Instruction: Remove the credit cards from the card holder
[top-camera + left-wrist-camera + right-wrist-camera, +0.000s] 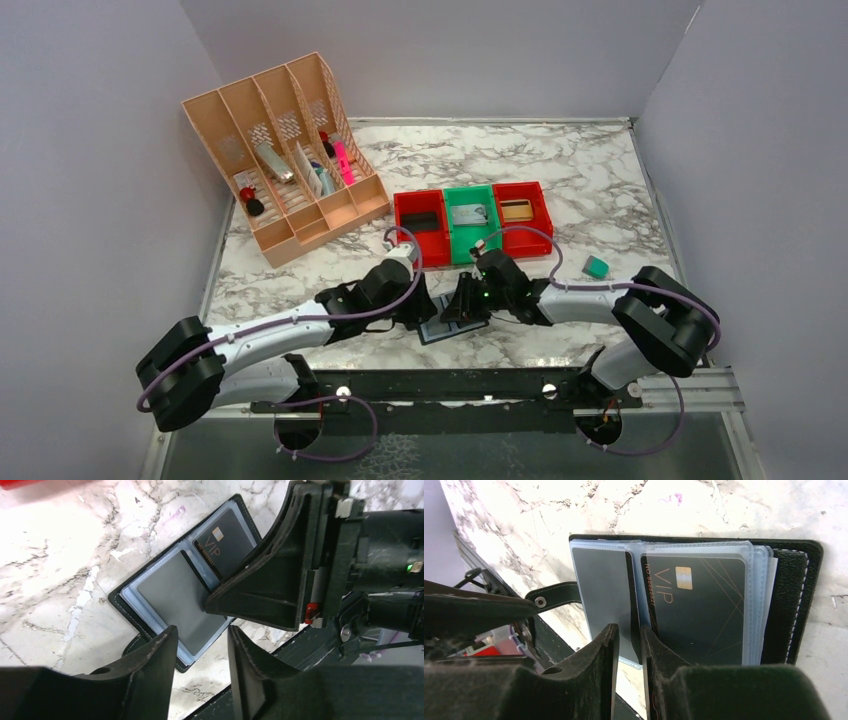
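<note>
The black card holder (440,331) lies open on the marble near the table's front edge. In the left wrist view its left sleeve holds a plain grey credit card (175,600) and its right sleeve a black "VIP" credit card (227,542). My left gripper (201,630) hovers open over the holder's near corner. One right finger (260,580) comes down at the holder's middle fold. In the right wrist view my right gripper (629,630) has its jaws narrowly apart at the fold, between the grey card (599,590) and the VIP card (704,610), with nothing held.
Behind the holder stand two red bins and a green bin (470,220) in a row. At the back left is a peach file organiser (285,160). A small teal block (596,266) lies to the right. A black rail (450,385) runs along the front edge.
</note>
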Robot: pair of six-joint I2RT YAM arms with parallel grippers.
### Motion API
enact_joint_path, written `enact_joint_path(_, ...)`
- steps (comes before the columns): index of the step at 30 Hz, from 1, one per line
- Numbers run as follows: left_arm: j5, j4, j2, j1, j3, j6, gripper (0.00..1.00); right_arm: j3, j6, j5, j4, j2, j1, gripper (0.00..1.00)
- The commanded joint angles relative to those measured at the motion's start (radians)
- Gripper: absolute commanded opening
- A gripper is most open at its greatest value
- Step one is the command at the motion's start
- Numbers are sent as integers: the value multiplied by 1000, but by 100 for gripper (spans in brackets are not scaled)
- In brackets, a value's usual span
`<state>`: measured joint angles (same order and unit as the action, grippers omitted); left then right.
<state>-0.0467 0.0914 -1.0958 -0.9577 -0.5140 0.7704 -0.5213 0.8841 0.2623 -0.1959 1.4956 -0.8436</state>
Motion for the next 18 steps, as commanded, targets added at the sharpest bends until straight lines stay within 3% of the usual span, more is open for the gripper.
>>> enact_joint_path(1, 66, -54, -66, -2, 1, -1, 41, 52, 47, 29, -20, 10, 10, 28)
enact_joint_path(10, 79, -24, -225, -3, -27, -28, 21, 94, 103, 89, -105, 28, 31, 30)
enact_joint_path(18, 76, 34, -282, -4, -58, -57, 12, 122, 140, 213, -214, 43, 88, 31)
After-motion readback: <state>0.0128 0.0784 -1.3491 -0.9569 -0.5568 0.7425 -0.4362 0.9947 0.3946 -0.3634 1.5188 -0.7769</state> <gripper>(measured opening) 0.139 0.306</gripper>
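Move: The grey card in the holder's left sleeve lies about 6 cm below my left hand, some 2 cm ahead and 2 cm to its right. From that hand the VIP card is about 9 cm right and 3 cm ahead, at the same depth; the red box is some 18 cm ahead and 2 cm left. From my right hand, already down at the holder's middle, the grey card's middle is 2 cm ahead and 3 cm left, with the VIP card 3 cm ahead and 4 cm right. I bring my left hand about 5.5 cm down, nearly straight, onto the outer, near part of the grey card's sleeve, tipping the fingers steeper by some 10 degrees and closing them most of the way until the tips rest on the plastic. My right hand stays in place, its slightly open fingers still astride the card's inner edge, while its wrist turns about 10 degrees. ##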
